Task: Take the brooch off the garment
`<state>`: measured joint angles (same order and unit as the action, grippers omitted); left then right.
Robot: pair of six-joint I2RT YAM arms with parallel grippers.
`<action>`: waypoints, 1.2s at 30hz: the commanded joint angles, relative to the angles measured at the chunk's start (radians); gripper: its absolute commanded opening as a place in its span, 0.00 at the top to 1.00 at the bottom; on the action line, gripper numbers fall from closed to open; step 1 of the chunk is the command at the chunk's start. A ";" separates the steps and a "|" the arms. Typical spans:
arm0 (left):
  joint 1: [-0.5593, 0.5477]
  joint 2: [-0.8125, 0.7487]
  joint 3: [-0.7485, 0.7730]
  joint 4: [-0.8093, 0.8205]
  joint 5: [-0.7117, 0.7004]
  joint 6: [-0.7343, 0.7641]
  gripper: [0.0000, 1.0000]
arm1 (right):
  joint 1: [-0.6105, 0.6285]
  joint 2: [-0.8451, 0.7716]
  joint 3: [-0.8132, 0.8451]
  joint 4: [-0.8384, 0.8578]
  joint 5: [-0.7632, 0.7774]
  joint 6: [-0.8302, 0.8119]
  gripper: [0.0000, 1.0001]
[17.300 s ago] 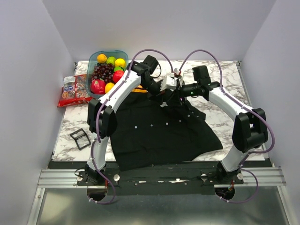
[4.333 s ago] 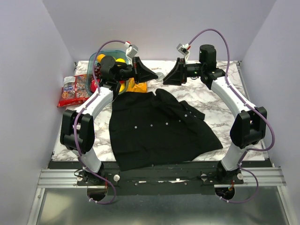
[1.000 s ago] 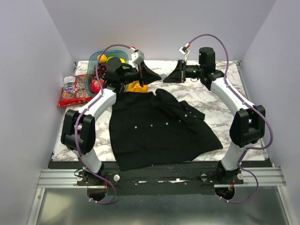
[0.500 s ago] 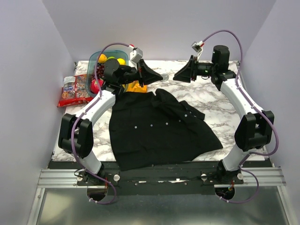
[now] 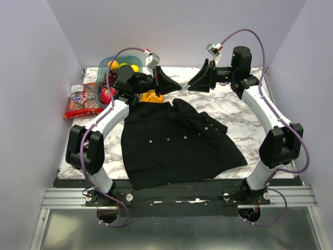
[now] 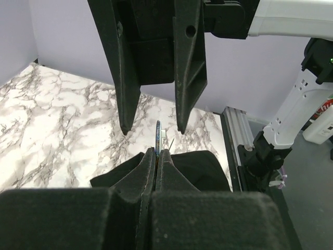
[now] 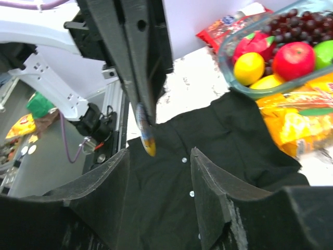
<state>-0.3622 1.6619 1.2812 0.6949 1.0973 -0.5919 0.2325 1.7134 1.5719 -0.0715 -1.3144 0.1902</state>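
The brooch [image 6: 158, 136] is a small disc seen edge-on, clamped upright at the tips of my left gripper [image 6: 157, 154], which is shut on it. It hangs in the air over the table's far side [image 5: 182, 85], clear of the garment [image 5: 177, 143], a black button-up shirt spread flat. My right gripper [image 7: 158, 152] faces the left gripper [image 5: 176, 86] head-on and stands open. The brooch [image 7: 146, 136] sits just beyond its fingertips, slightly left of centre, touching neither finger. The right gripper [image 5: 194, 83] is a short gap from the brooch.
A clear tub of fruit [image 5: 120, 77] stands at the back left, with a red snack bag [image 5: 82, 100] beside it. A yellow packet [image 5: 151, 96] lies by the shirt's collar. A small black frame [image 5: 89, 153] rests on the marble near the left edge.
The right gripper's jaws have opened slightly, and it has risen. The left gripper has risen too, shut on the brooch.
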 commanded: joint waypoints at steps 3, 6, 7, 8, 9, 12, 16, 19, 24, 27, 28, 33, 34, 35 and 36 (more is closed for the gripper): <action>-0.004 0.013 0.030 0.043 0.010 -0.022 1.00 | 0.030 0.015 0.016 0.019 -0.023 -0.003 0.50; -0.004 0.012 0.026 0.043 0.007 -0.020 1.00 | 0.034 0.023 0.023 0.018 -0.026 -0.002 0.61; -0.004 0.010 0.021 0.043 0.007 -0.019 1.00 | 0.033 0.023 0.023 0.018 -0.026 0.000 0.65; -0.004 0.009 0.020 0.043 0.006 -0.019 1.00 | 0.034 0.025 0.023 0.019 -0.028 0.000 0.67; -0.004 0.006 0.018 0.043 0.004 -0.017 1.00 | 0.034 0.025 0.023 0.019 -0.029 0.002 0.68; -0.003 0.002 0.017 0.041 0.001 -0.014 1.00 | 0.034 0.023 0.019 0.022 -0.026 0.006 0.70; -0.003 0.004 0.017 0.035 -0.001 -0.008 1.00 | 0.033 0.025 0.016 0.024 -0.019 0.015 0.83; -0.003 0.009 0.014 0.029 -0.013 -0.005 1.00 | 0.033 0.029 0.013 0.039 -0.022 0.037 0.91; -0.003 0.012 0.003 0.037 -0.013 -0.005 0.60 | 0.033 0.031 0.005 0.062 -0.013 0.078 1.00; -0.004 0.013 -0.006 0.046 0.001 0.001 0.58 | 0.034 0.035 -0.006 0.113 -0.009 0.121 1.00; -0.004 0.012 -0.008 0.048 0.001 0.003 0.58 | 0.034 0.035 -0.007 0.119 -0.011 0.124 1.00; -0.007 0.022 0.003 0.038 -0.008 0.006 0.62 | 0.034 0.035 -0.001 0.125 -0.008 0.120 1.00; -0.007 0.024 0.001 0.037 -0.013 0.007 0.62 | 0.034 0.035 0.000 0.125 -0.006 0.118 1.00; -0.009 0.027 0.001 0.035 -0.017 0.007 0.63 | 0.034 0.035 0.000 0.125 -0.006 0.117 1.00; -0.009 0.030 0.004 0.035 -0.022 0.006 0.64 | 0.036 0.035 0.002 0.124 -0.008 0.112 1.00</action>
<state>-0.3641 1.6707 1.2819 0.7155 1.0851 -0.5999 0.2646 1.7359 1.5692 0.0177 -1.3228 0.2977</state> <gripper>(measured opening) 0.376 0.014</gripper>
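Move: The brooch, out of the garment and pinched edge-on in the left fingertips, lies about 3 cm to the left and 1 cm back of the right hand, at its height; from the left hand it is some 2 cm to the right, level. Also from the right hand, the middle of the dark garment is about 16 cm back, 3 cm to the left and 25 cm below, and the orange bag some 14 cm ahead, 18 cm to the left and 24 cm below. With its fingers open either side of the brooch, the right hand slides about 1.5 cm left and a little back towards the left fingertips, then stays there while its fingers shut fully and pinch the brooch's free side edge-on, the wrist hardly turning. The left hand holds the brooch in place meanwhile, and only as the right fingers are nearly shut does it open to around two fifths and let go, staying where it is with its fingers spread either side of the brooch. ##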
